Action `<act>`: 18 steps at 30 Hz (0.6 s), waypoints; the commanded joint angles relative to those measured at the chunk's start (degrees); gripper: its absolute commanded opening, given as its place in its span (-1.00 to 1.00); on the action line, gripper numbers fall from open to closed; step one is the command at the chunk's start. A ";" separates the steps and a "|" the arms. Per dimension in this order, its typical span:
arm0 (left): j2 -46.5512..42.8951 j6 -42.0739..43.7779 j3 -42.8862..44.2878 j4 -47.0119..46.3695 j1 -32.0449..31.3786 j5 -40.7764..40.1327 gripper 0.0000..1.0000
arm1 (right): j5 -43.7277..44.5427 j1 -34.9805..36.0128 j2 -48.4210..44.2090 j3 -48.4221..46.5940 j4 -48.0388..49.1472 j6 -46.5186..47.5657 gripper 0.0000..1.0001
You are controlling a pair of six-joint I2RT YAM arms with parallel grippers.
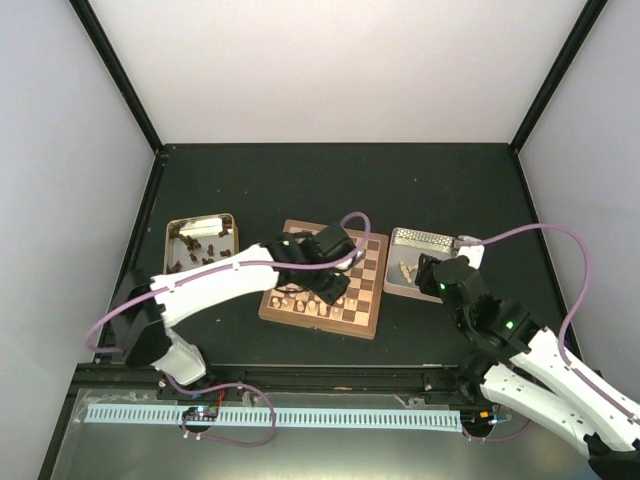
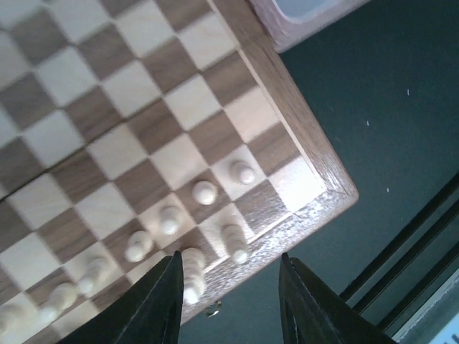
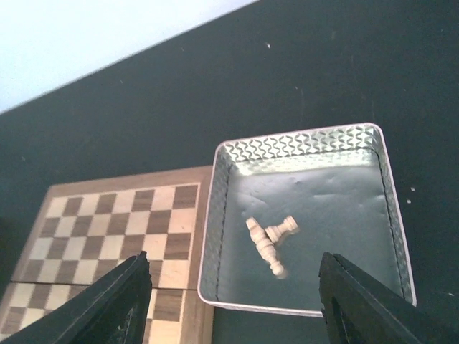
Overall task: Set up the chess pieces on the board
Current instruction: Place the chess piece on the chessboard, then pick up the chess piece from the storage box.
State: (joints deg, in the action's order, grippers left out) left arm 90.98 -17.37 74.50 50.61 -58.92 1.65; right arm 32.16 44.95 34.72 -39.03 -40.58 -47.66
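Observation:
The board [image 1: 366, 272] lies mid-table, with pale chess pieces [image 1: 300, 303] in rows along its near edge. My left gripper [image 1: 326, 290] hovers over that edge. In the left wrist view the left gripper [image 2: 229, 287] is open above the board [image 2: 143, 93] corner with nothing between its fingers. A tall pale piece [image 2: 192, 274] stands just beside the left finger, another [image 2: 234, 244] one square over, and pawns [image 2: 204, 192] in the row behind. My right gripper [image 3: 233, 266] is wide open above a metal tin [image 3: 308, 142] holding two pale pieces [image 3: 264, 247] lying crossed.
A second tin [image 1: 200, 222] with several dark pieces sits left of the board. The right tin [image 1: 425, 240] almost touches the board's right side. A rail [image 2: 401, 251] runs along the table's near edge, close to the board corner.

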 commanded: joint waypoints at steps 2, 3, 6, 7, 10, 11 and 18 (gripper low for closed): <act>-11.35 -2.63 -4.83 -6.08 4.61 -4.58 -0.19 | -2.45 -0.81 5.41 -2.63 -3.68 1.42 0.30; -13.83 -2.84 -6.20 -7.18 5.63 -4.99 -0.16 | -3.70 -1.35 6.51 -2.59 -3.73 1.83 0.30; -22.08 -3.64 -10.32 -10.52 8.64 -6.10 -0.07 | -8.44 -4.56 10.56 -2.04 -2.93 3.09 0.29; -24.68 -3.75 -11.72 -11.71 9.51 -6.55 -0.03 | -10.28 -6.10 11.63 -1.64 -2.29 3.70 0.29; -32.63 -3.26 -16.35 -16.89 10.89 -10.39 0.07 | -16.18 -11.52 14.68 0.82 2.64 6.58 0.29; -35.25 -2.54 -18.32 -19.52 11.07 -11.64 0.12 | -17.95 -13.56 15.86 1.75 4.61 7.98 0.29; -47.57 0.41 -26.23 -31.72 12.02 -17.62 0.44 | -25.36 -21.85 29.65 1.09 11.72 14.09 0.22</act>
State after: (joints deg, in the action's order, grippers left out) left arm 46.85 -19.18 50.48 29.15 -47.55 -11.00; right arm 12.58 25.52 58.41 -36.82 -34.63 -38.52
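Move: The two pale chess pieces left in the right tray lie ahead of and far below the right gripper: the long piece about 7 cm forward, 2 cm left and 20 cm down, the short piece some 2 cm to the right of it. The chessboard's middle is 21 cm left and 6 cm forward. From the empty left gripper, the long piece is about 10 cm forward, 16 cm right and 12 cm down; the just-placed piece stands 2 cm back, 1 cm left and 10 cm below. Drop the open right gripper about 11 cm into its approach to the tray's pieces, easing a little forward and tipping the fingers some 25 degrees farther down. Meanwhile carry the empty left gripper up and to its left, slightly forward, away from the just-placed piece, swinging its fingers up out of their downward pose and opening them wider. ##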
